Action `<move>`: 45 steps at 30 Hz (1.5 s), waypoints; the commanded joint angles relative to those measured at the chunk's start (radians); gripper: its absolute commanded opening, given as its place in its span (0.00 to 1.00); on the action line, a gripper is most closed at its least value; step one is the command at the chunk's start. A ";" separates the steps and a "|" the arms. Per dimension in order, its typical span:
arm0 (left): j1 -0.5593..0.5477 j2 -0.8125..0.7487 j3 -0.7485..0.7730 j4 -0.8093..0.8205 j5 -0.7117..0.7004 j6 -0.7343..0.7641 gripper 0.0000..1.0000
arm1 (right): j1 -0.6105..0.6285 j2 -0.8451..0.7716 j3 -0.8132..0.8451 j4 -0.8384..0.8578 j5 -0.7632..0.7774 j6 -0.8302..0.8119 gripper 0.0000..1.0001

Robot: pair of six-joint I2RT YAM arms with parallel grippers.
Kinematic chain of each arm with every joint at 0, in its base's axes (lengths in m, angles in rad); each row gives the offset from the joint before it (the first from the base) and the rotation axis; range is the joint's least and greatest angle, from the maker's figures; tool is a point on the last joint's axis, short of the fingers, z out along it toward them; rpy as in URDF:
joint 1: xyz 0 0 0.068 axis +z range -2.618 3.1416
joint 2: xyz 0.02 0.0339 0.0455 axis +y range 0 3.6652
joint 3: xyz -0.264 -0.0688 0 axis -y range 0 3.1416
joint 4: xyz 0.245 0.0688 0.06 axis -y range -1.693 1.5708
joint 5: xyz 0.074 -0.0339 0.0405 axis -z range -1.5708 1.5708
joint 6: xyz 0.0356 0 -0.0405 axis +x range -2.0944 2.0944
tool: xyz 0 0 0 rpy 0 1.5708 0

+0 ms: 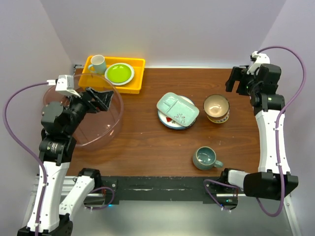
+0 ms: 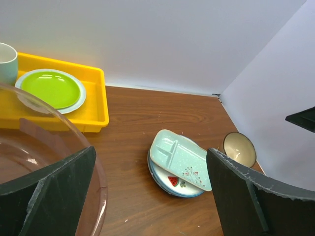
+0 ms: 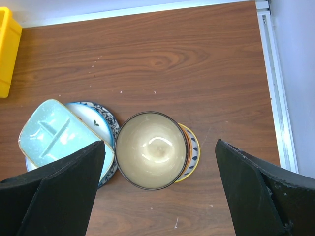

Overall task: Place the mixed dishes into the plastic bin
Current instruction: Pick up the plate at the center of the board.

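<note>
The plastic bin (image 1: 106,129) is a large clear pinkish tub at the table's left, and its rim (image 2: 96,167) shows in the left wrist view. My left gripper (image 1: 100,100) (image 2: 152,196) hangs open and empty over the bin's right side. A pale green divided tray (image 1: 177,107) (image 2: 179,158) (image 3: 51,135) lies on stacked round plates (image 1: 170,123) (image 2: 173,183) (image 3: 101,118) mid-table. To their right a cream bowl (image 1: 216,104) (image 2: 239,149) (image 3: 151,150) sits in a patterned dish (image 3: 193,152). A teal mug (image 1: 205,157) stands near the front. My right gripper (image 1: 237,82) (image 3: 157,196) hovers open above the cream bowl.
A yellow tray (image 1: 135,84) (image 2: 96,105) (image 3: 7,49) at the back left holds a light blue mug (image 1: 97,64) (image 2: 7,63) and a lime-green plate (image 1: 119,73) (image 2: 50,88). White walls close off the back and sides. A metal rail (image 3: 273,83) runs along the right edge.
</note>
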 commanded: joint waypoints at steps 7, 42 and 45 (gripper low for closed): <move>0.007 0.040 0.028 0.065 0.105 -0.039 1.00 | 0.003 0.007 0.020 -0.010 -0.207 -0.145 0.98; 0.007 0.063 -0.051 0.043 0.149 -0.082 1.00 | 0.420 0.858 0.577 -0.437 -0.195 -0.692 0.70; 0.007 0.066 -0.054 0.043 0.146 -0.082 1.00 | 0.418 0.903 0.583 -0.428 -0.177 -0.689 0.65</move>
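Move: The divided plate on the stack is about 21 cm left of the right hand, 2 cm ahead and 23 cm below. The stacked bowls stand some 17 cm right of that plate, nearly level with it; the green mug is about 21 cm back and 9 cm left of the hand. From the left hand, the divided plate lies roughly 13 cm ahead, 28 cm right and 30 cm below. Right hand swings left, then sinks about 20 cm to the divided plate's far-right edge, partly closing; left eases right, down. ##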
